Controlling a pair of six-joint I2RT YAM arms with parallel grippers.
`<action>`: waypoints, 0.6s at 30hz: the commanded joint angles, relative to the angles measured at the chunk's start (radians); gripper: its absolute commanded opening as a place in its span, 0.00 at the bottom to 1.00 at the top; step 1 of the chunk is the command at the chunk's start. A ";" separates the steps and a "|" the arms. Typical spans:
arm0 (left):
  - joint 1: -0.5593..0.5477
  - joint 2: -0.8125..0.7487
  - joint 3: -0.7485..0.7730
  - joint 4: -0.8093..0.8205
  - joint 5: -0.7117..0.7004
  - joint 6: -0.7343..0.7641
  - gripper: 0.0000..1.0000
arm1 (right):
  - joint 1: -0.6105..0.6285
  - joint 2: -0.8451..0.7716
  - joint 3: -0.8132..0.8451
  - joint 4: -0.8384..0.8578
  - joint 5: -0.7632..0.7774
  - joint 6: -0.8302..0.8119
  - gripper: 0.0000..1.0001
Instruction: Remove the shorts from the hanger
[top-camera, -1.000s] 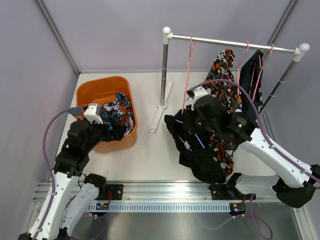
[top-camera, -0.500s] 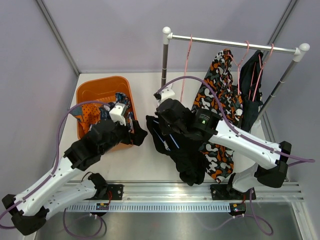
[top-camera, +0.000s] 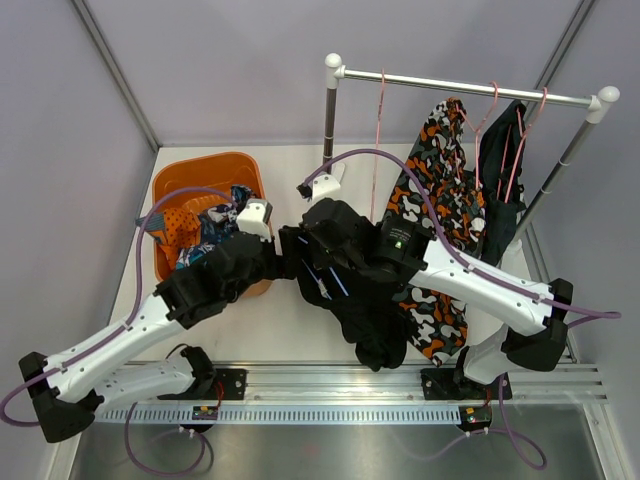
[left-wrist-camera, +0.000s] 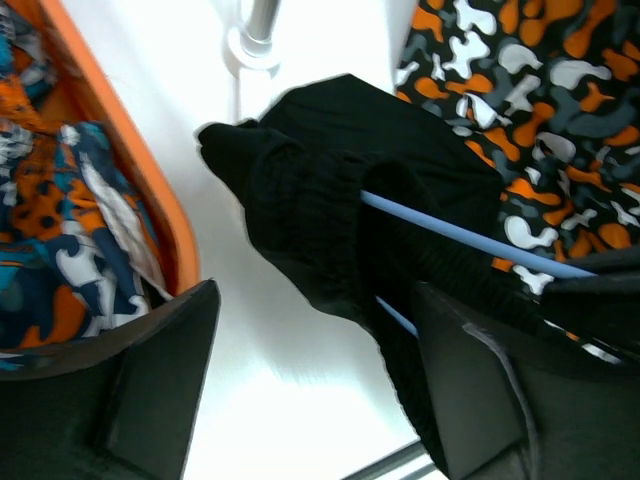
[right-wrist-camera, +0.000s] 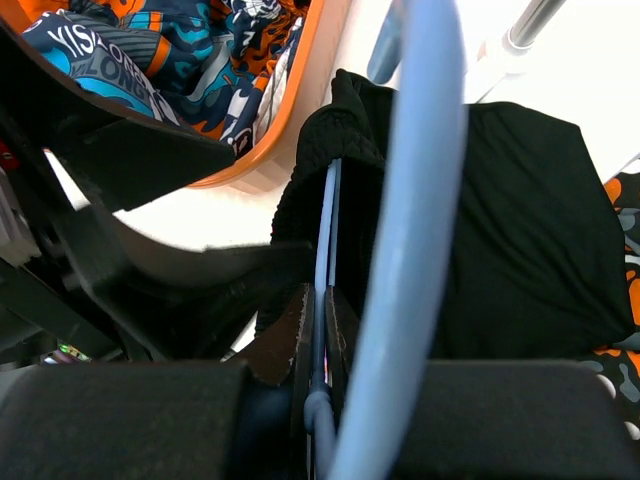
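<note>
My right gripper (right-wrist-camera: 322, 330) is shut on the thin wire of a blue hanger (right-wrist-camera: 325, 225). Black shorts (top-camera: 370, 320) hang from that hanger (left-wrist-camera: 470, 238) above the table. My left gripper (left-wrist-camera: 315, 400) is open at the waistband corner of the black shorts (left-wrist-camera: 330, 200), its right finger (left-wrist-camera: 480, 390) over the cloth. In the top view it (top-camera: 285, 262) meets the shorts beside the basket. Teal-blue and orange shorts (top-camera: 205, 225) lie in the orange basket (top-camera: 175, 180). Camouflage shorts (top-camera: 440, 190) and dark navy shorts (top-camera: 500, 170) hang on pink hangers.
The clothes rail (top-camera: 470, 90) spans the back right, its left post foot (top-camera: 325, 210) just behind my grippers. An empty pink hanger (top-camera: 378, 130) dangles from the rail. The basket rim (left-wrist-camera: 150, 200) lies close to my left finger. A metal rail (top-camera: 330, 410) borders the near edge.
My left arm swung right from over the basket to the black shorts. My right arm carried the hanger and black shorts leftward, away from the rack.
</note>
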 joint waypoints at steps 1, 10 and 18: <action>-0.006 0.003 0.049 0.045 -0.111 -0.021 0.70 | 0.018 -0.037 0.040 0.047 0.051 0.025 0.00; -0.006 0.057 0.055 0.052 -0.096 -0.006 0.54 | 0.024 -0.079 0.032 0.040 0.061 0.022 0.00; -0.006 0.085 0.060 0.083 -0.050 -0.006 0.54 | 0.024 -0.097 0.023 0.037 0.059 0.022 0.00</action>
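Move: Just ahead of the left hand is the near rim of the black shorts' waistband, about 3 cm out, 3 cm to its right and slightly lower. The blue hanger's neck, pinched by the right hand, is some 7 cm to the left hand's right, 1 cm back and 5 cm higher. The orange bin is about 20 cm left, 9 cm ahead and well below. From the right hand the waistband rim lies roughly 4 cm ahead, 4 cm left and 6 cm lower. Closing from nearly wide open to about half, the left fingers narrow at the black shorts' waistband while the hand eases about 1.5 cm forward, then sinks slightly; one fingertip comes up against the waistband rim, with no pinch yet. The right hand keeps its grip on the blue hanger and lifts it about 2 cm, drifting 1 cm right. ##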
